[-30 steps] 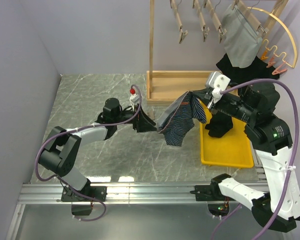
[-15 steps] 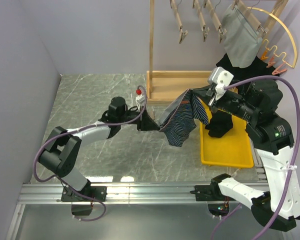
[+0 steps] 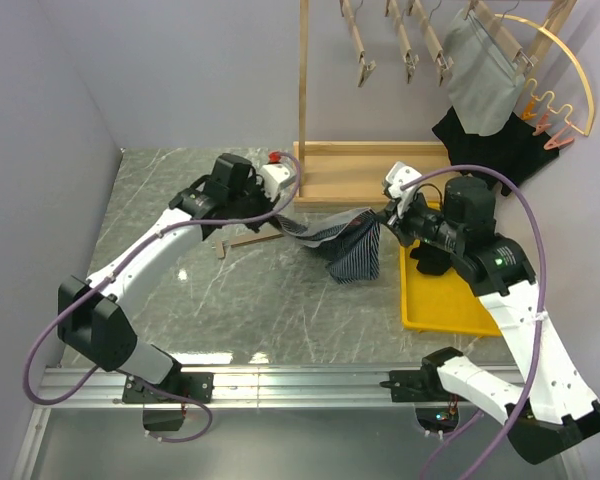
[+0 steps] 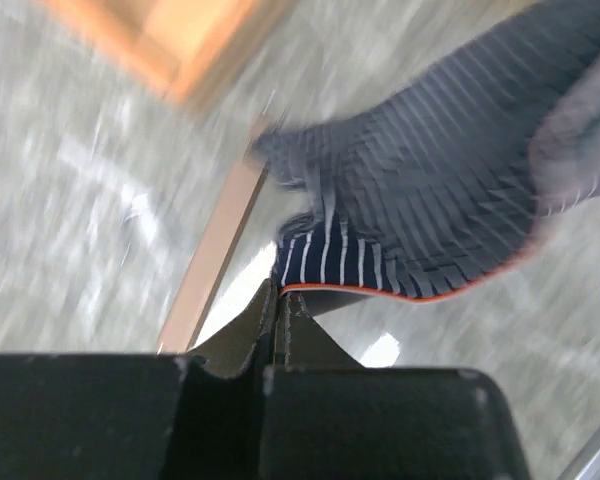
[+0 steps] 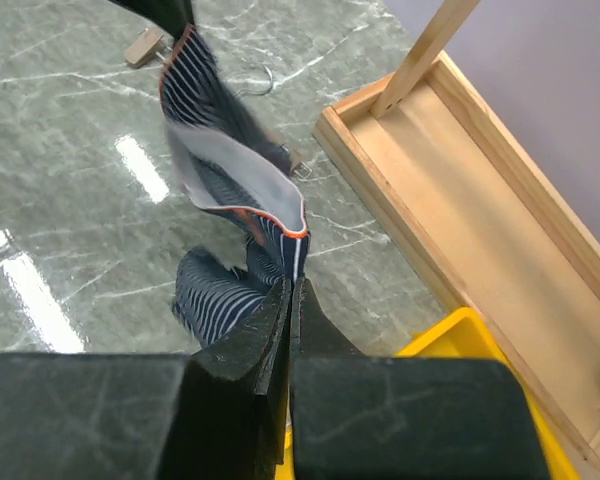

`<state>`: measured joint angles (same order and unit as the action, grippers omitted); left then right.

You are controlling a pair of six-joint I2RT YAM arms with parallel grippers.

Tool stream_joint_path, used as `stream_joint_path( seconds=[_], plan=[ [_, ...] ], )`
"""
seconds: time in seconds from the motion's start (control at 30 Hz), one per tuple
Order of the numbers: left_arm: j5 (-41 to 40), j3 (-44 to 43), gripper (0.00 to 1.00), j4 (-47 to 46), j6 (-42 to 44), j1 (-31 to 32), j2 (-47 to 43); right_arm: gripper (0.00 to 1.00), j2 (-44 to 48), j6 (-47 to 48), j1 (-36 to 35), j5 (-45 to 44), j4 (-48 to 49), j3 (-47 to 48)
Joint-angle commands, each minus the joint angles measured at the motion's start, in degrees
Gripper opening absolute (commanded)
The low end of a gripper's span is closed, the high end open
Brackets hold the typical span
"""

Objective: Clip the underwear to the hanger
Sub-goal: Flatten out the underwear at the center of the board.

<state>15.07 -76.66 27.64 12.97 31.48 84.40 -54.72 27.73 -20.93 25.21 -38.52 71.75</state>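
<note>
The navy striped underwear (image 3: pixel 342 243) with an orange-trimmed waistband hangs stretched between both grippers above the table. My left gripper (image 3: pixel 286 221) is shut on its left edge; in the left wrist view the closed tips (image 4: pixel 277 291) pinch the striped cloth (image 4: pixel 430 200). My right gripper (image 3: pixel 388 215) is shut on the waistband, and the right wrist view shows its tips (image 5: pixel 293 281) clamped on the cloth (image 5: pixel 225 150). A wooden clip hanger (image 3: pixel 245 240) lies flat on the table below the left gripper, its bar (image 4: pixel 212 265) beside the cloth.
A yellow tray (image 3: pixel 460 305) holding dark garments sits at the right. The wooden rack base (image 3: pixel 365 175) and post (image 3: pixel 303 80) stand behind, with clip hangers (image 3: pixel 405 45) above. A grey garment (image 3: pixel 480 75) hangs at the top right over a black one (image 3: pixel 505 145).
My left gripper shut on the underwear's left edge and swung back toward the rack. The right gripper moved left and lower. The cloth now spans between them, and the hanger on the table shows.
</note>
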Motion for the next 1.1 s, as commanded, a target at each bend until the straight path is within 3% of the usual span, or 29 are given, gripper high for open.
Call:
stream_joint_path(
  seconds=[0.0, 0.2, 0.37, 0.5, 0.63, 0.8, 1.07],
  plan=[
    [-5.75, -4.63, 0.00, 14.80, 5.22, -3.35, 0.68, 0.00, 3.30, -1.19, 0.63, -0.25, 4.77, 0.33],
    [4.60, -7.54, 0.00, 33.16, 8.90, -8.19, -4.74, 0.00, 9.45, -1.53, 0.71, 2.12, 3.46, -5.11],
    [8.83, -0.86, 0.00, 41.68, 14.27, -8.19, -17.67, 0.00, 15.07, -3.47, 0.63, 5.72, 1.53, -8.64],
    [15.85, -1.03, 0.05, 46.36, 17.44, -8.19, -19.19, 0.00, 16.84, -7.07, 0.63, 7.13, 2.05, -11.79],
    [15.36, 1.68, 0.09, 40.67, 13.95, -8.02, -13.57, 0.00, 12.46, -9.61, 0.63, 5.82, 5.80, -16.36],
    [9.81, 1.96, 0.10, 32.84, 8.22, -7.40, 2.39, 0.00, 7.27, -8.92, 0.80, 0.90, 10.48, -21.28],
    [10.24, 0.29, 0.25, 17.12, -1.80, -7.31, 16.22, 0.00, -0.03, -6.63, 1.24, -4.02, 12.42, -26.30]
  ],
)
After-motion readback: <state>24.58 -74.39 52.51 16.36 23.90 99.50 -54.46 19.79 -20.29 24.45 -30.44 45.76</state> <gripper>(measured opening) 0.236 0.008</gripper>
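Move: Both hands hold the striped underwear by its waistband. The bare centre of the board where it is to be laid lies some 14 cm back, 9 cm right and 21 cm below the left hand, and about 7 cm back, 11 cm left and 31 cm below the right. The wooden hanger lies about 3 cm ahead and 3 cm left of the left hand, at board height; the yellow bin is about 3 cm ahead and 20 cm right of the right hand, also low. Sweeping back towards the base and then down and forward, both hands swing the underwear onto the board. The left first goes about 15 cm back and 10 cm left, then drops some 17 cm, tipping down nearly 40 degrees and opening partway to let go of its corner. The right backs off less, sinks to a net 17 cm lower and keeps its pinch. ##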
